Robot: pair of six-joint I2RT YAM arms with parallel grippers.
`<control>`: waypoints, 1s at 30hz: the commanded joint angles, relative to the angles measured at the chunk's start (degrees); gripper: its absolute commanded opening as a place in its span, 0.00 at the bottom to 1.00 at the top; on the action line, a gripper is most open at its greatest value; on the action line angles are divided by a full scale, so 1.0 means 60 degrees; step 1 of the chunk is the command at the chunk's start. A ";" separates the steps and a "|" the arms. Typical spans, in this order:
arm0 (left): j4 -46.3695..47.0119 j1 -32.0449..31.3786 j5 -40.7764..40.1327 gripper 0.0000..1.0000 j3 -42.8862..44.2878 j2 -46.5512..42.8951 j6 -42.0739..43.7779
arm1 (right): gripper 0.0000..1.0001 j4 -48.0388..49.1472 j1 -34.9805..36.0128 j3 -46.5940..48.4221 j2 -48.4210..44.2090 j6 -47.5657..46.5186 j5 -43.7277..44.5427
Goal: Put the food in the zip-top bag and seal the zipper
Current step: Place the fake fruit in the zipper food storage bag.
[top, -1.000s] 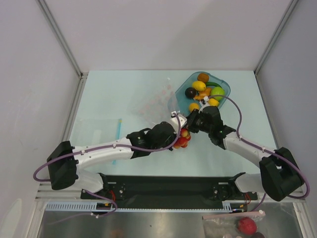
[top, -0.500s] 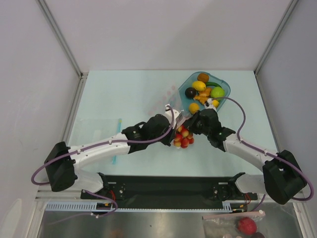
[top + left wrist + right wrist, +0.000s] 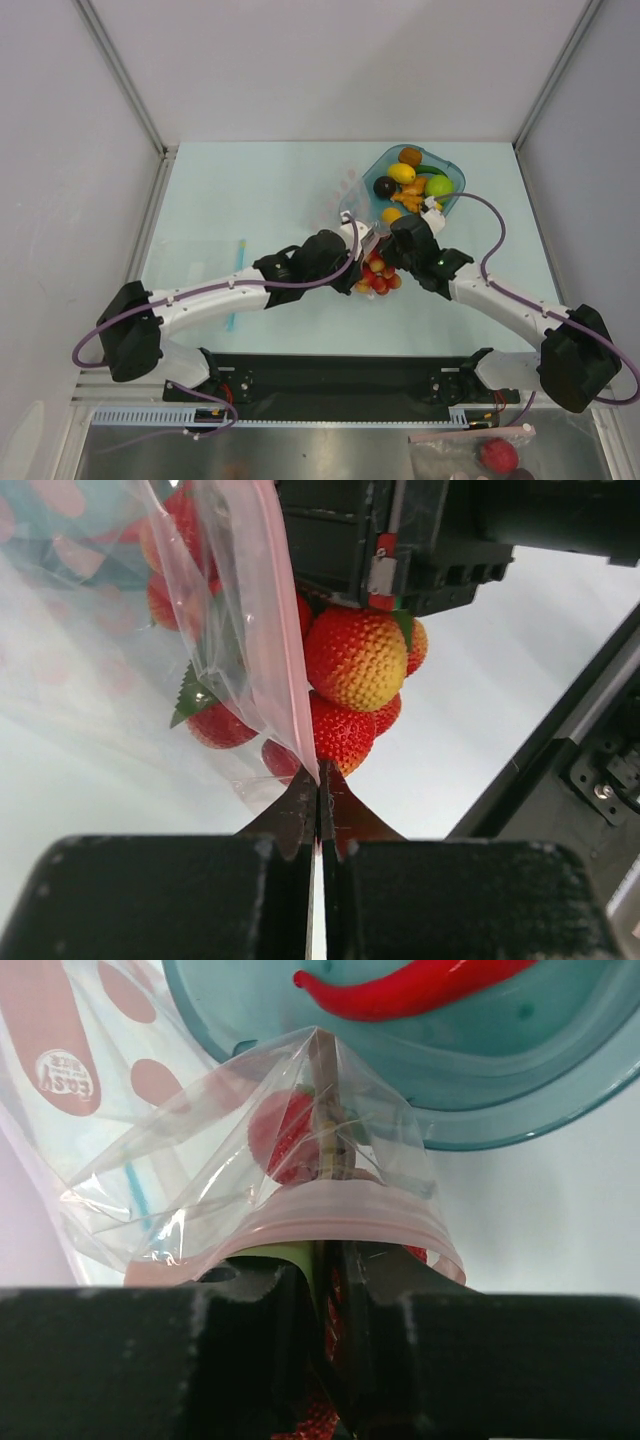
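My left gripper (image 3: 356, 243) is shut on the pink zipper (image 3: 268, 630) at the mouth edge of the clear zip-top bag (image 3: 344, 196), holding it up. My right gripper (image 3: 388, 252) is shut on a cluster of red strawberries (image 3: 379, 279) by its tan stem. In the right wrist view the pink zipper (image 3: 340, 1222) arches over my fingertips and part of the cluster (image 3: 285, 1135) shows through the clear film. In the left wrist view the strawberries (image 3: 355, 660) hang at the bag's mouth, some behind the plastic. More food lies in the teal tray (image 3: 452, 180): a lemon (image 3: 402, 172), a dark plum (image 3: 384, 187), and green and orange pieces.
A light-blue stick (image 3: 240, 252) lies on the table at the left. Another bag with a red ball (image 3: 497, 455) sits below the table's near edge at the right. A red chili (image 3: 400, 985) lies in the tray, close behind the bag.
The left gripper has held the bag's mouth nearly still. The strawberry cluster and right gripper have shifted slightly right, and the bag now bunches beside the tray.
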 commanded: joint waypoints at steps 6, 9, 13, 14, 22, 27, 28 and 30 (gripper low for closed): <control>0.0637 0.0619 0.2201 0.00 -0.0105 0.0267 -0.0276 | 0.28 0.0359 0.0342 0.0179 0.0032 0.0306 0.1340; 0.0725 0.0956 0.2803 0.00 -0.0236 0.0253 -0.0481 | 0.29 0.0476 0.0386 0.0149 0.0149 0.0306 0.1267; 0.0915 0.1176 0.3286 0.00 -0.0456 0.0136 -0.0687 | 0.22 0.0696 0.0532 0.0207 0.0704 0.0408 0.1077; 0.0945 0.1191 0.3505 0.00 -0.0486 0.0121 -0.0716 | 0.22 0.0755 0.0533 0.0237 0.0836 0.0409 0.0844; 0.0842 0.1469 0.3346 0.00 -0.0501 0.0633 -0.0922 | 0.24 0.1545 0.0576 0.0121 0.0897 -0.0250 0.0491; 0.0989 0.1762 0.3258 0.00 -0.0530 0.0926 -0.0951 | 0.36 0.1941 0.0562 -0.0041 0.0838 -0.0733 0.0154; 0.1004 0.1835 0.3200 0.00 -0.0530 0.1057 -0.0951 | 0.49 0.1956 0.0576 -0.0027 0.0838 -0.0821 0.0110; 0.1062 0.1909 0.3156 0.00 -0.0530 0.1190 -0.0980 | 0.54 0.1971 0.0577 -0.0041 0.0809 -0.1011 0.0080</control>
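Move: The right fingers are nearly shut on the leaves of the strawberry bunch at the bag mouth; the bunch's middle is about 5 cm back, 2 cm left and 5 cm below. The bag mouth is roughly 3 cm to this hand's left and 1 cm back, while the basket's middle is some 14 cm ahead, 4 cm right and 8 cm lower. From the left hand, pinching the bag's rim, the bunch is about 4 cm ahead, 4 cm right and 4 cm below. Ease the right fingers open a little, then narrow them again while dipping about 3.5 cm and moving left to work the strawberry bunch into the bag mouth. Next rise some 2 cm, still going left, and spread the fingers about halfway around the leaf. Keep the left pinch on the bag's rim, lowering that hand about 4.5 cm with a wrist tilt. ##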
